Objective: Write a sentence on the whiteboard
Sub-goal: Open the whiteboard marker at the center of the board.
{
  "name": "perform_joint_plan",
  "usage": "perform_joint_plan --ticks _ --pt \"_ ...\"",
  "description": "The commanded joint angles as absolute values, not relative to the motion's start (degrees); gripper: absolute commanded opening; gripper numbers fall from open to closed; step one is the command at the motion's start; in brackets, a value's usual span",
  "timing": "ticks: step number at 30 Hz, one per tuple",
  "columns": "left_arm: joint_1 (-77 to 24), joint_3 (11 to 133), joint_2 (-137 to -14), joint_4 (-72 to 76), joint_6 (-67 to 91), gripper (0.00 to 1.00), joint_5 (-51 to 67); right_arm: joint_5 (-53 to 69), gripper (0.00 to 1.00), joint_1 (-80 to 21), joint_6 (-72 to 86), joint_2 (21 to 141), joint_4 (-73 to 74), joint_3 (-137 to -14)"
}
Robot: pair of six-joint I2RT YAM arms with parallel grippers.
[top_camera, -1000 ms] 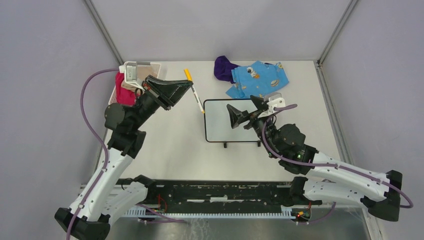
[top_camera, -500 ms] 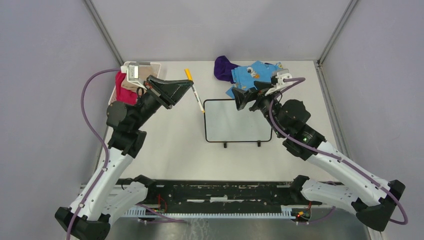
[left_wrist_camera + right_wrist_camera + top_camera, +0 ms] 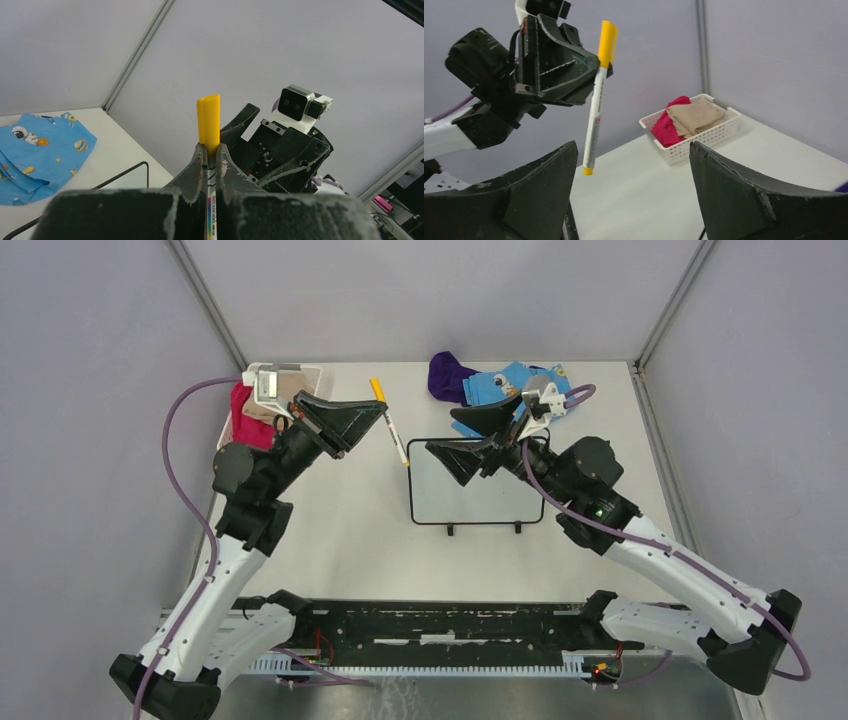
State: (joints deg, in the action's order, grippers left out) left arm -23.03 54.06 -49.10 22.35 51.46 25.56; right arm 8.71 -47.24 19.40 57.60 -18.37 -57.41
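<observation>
My left gripper (image 3: 383, 412) is shut on a white marker (image 3: 398, 440) with a yellow cap, held in the air just left of the whiteboard (image 3: 480, 502). In the left wrist view the cap (image 3: 208, 120) sticks up between the closed fingers of the left gripper (image 3: 210, 150). The board lies flat at mid-table, and no sentence shows on its white face. My right gripper (image 3: 440, 432) hovers open over the board's back left corner, pointing at the marker. In the right wrist view the marker (image 3: 595, 115) hangs ahead of the right gripper (image 3: 633, 146), nearer its left finger.
A white basket (image 3: 696, 137) holding red and beige cloths sits at the back left, under the left wrist. A purple cloth (image 3: 447, 375) and a blue patterned cloth (image 3: 497, 387) lie behind the board. Grey walls enclose the table.
My right gripper swung from over the board's middle to the blue cloth, then left toward the marker, its jaws narrowing slightly. The left arm and marker have stayed still.
</observation>
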Motion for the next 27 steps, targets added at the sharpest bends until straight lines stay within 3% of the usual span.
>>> perform_joint_plan --ticks 1,10,27 --pt "-23.37 56.35 -47.40 23.62 49.63 0.02 27.13 19.12 0.87 -47.27 24.45 60.08 -26.29 -60.43" --pt "-24.08 56.79 -46.70 23.29 48.77 0.02 28.40 24.33 0.82 -47.68 30.18 64.78 -34.58 -61.62" --pt "-24.72 55.90 -46.51 25.75 49.84 0.02 31.25 26.17 0.59 -50.13 36.68 71.75 -37.86 -63.94"
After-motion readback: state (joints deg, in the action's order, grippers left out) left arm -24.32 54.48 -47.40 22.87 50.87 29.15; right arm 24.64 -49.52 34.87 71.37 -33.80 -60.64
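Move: The marker hangs nearly upright from the left fingers, yellow cap up. Its middle is about 8 cm left of the right hand point, 1 cm farther out and 2 cm above; the left gripper holding it sits roughly 9 cm left, 3 cm ahead and 5 cm above. Far below the right hand, some 42 cm down, is the whiteboard, about 10 cm ahead and 7 cm to the right. From the left hand, the marker's middle is 3 cm below, 1 cm back and 1 cm right. The right hand goes left about 7 cm, drawing back some 3 cm on the way, and turns roughly 20 degrees counter-clockwise as its wide-open fingers close by about a third around the lower part of the marker's barrel, below the left gripper, with a grip on it not yet to be seen. The left hand keeps the marker pinched just below its cap and eases back about 2.5 cm, rising slightly. ##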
